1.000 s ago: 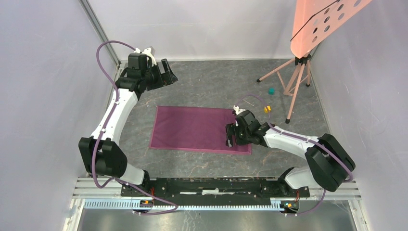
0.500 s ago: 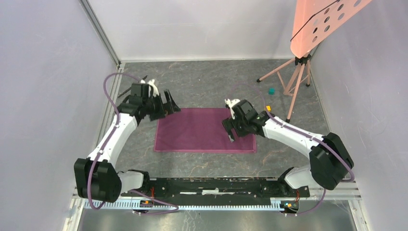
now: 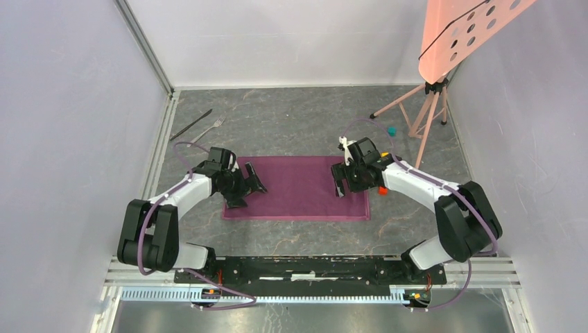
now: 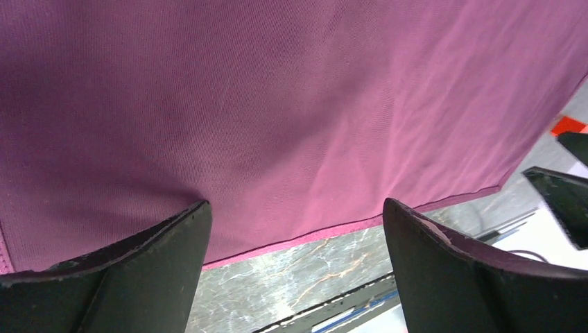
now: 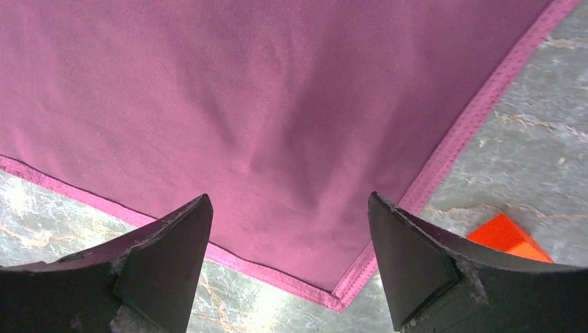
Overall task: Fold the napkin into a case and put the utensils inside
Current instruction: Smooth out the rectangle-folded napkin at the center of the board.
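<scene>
The plum-purple napkin (image 3: 298,187) lies flat and unfolded in the middle of the table. My left gripper (image 3: 249,193) hovers open over its left edge; the left wrist view shows the napkin (image 4: 291,104) and its near hem between the spread fingers (image 4: 159,263). My right gripper (image 3: 338,180) stands open over the right side, with the napkin's near right corner (image 5: 333,295) below the gap. Neither holds anything. The utensils lie at the back left, apart from the cloth: a dark knife (image 3: 192,123) and a silver fork (image 3: 211,128).
A small orange-red cube (image 5: 509,237) sits just off the napkin's right edge, beside my right arm (image 3: 381,188). A teal cube (image 3: 392,130) lies at the back right by a tripod (image 3: 423,118) that carries a pink perforated board (image 3: 464,31).
My left arm swung from the back left corner down to the napkin's left edge, uncovering the knife and fork. My right gripper moved from the near right corner farther back. The napkin shifted slightly right.
</scene>
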`<action>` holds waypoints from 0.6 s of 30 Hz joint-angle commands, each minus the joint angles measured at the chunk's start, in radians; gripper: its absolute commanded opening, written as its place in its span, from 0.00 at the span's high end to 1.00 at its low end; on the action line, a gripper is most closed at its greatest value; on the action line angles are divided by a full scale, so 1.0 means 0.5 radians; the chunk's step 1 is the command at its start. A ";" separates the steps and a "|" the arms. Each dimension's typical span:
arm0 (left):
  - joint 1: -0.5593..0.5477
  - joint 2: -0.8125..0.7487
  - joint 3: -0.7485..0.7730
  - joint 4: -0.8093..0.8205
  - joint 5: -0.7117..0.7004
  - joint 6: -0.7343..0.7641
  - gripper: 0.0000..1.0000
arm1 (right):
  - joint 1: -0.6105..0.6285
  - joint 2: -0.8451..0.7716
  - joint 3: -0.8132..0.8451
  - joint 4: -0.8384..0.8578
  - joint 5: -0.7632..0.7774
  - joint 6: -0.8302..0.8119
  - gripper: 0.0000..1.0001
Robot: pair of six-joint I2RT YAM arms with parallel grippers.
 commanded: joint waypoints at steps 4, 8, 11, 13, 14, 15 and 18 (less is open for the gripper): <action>-0.002 -0.088 -0.188 -0.024 -0.181 -0.300 0.00 | 0.011 0.182 0.006 0.288 -0.073 -0.017 0.11; -0.002 -0.203 -0.300 -0.039 -0.191 -0.350 0.00 | 0.032 0.348 0.085 0.335 -0.109 -0.154 0.11; 0.000 -0.315 -0.376 -0.091 -0.215 -0.409 0.00 | 0.035 0.464 0.195 0.300 -0.105 -0.217 0.11; -0.001 -0.425 -0.399 -0.146 -0.242 -0.443 0.00 | 0.043 0.502 0.262 0.270 -0.113 -0.237 0.11; 0.000 -0.491 -0.400 -0.183 -0.249 -0.456 0.00 | 0.053 0.500 0.301 0.246 -0.108 -0.245 0.11; -0.002 -0.544 -0.396 -0.211 -0.247 -0.465 0.00 | 0.066 0.488 0.334 0.222 -0.108 -0.259 0.11; -0.002 -0.729 -0.336 -0.321 -0.229 -0.447 0.00 | 0.113 0.405 0.486 0.064 -0.037 -0.314 0.11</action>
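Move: The napkin lies flat as a wide rectangle. Its middle is about 14 cm to my left hand's right and 3 cm ahead, with its near-left corner some 10 cm left of that hand and 7 cm back. From my right hand, some 3 cm above the cloth, the napkin's middle is about 17 cm left and 2 cm ahead, the near-right corner 7 cm right and 8 cm back, and the red block roughly 12 cm right and 2 cm ahead. I first sink my right hand about 3 cm onto the right part of the napkin, then slide it about 4 cm forward and left along the cloth. Meanwhile my left hand, low on the left part, drags the napkin some 4 cm back towards the base, ending slightly leftward. Both grippers stay open and turn counter-clockwise about 10 degrees. ##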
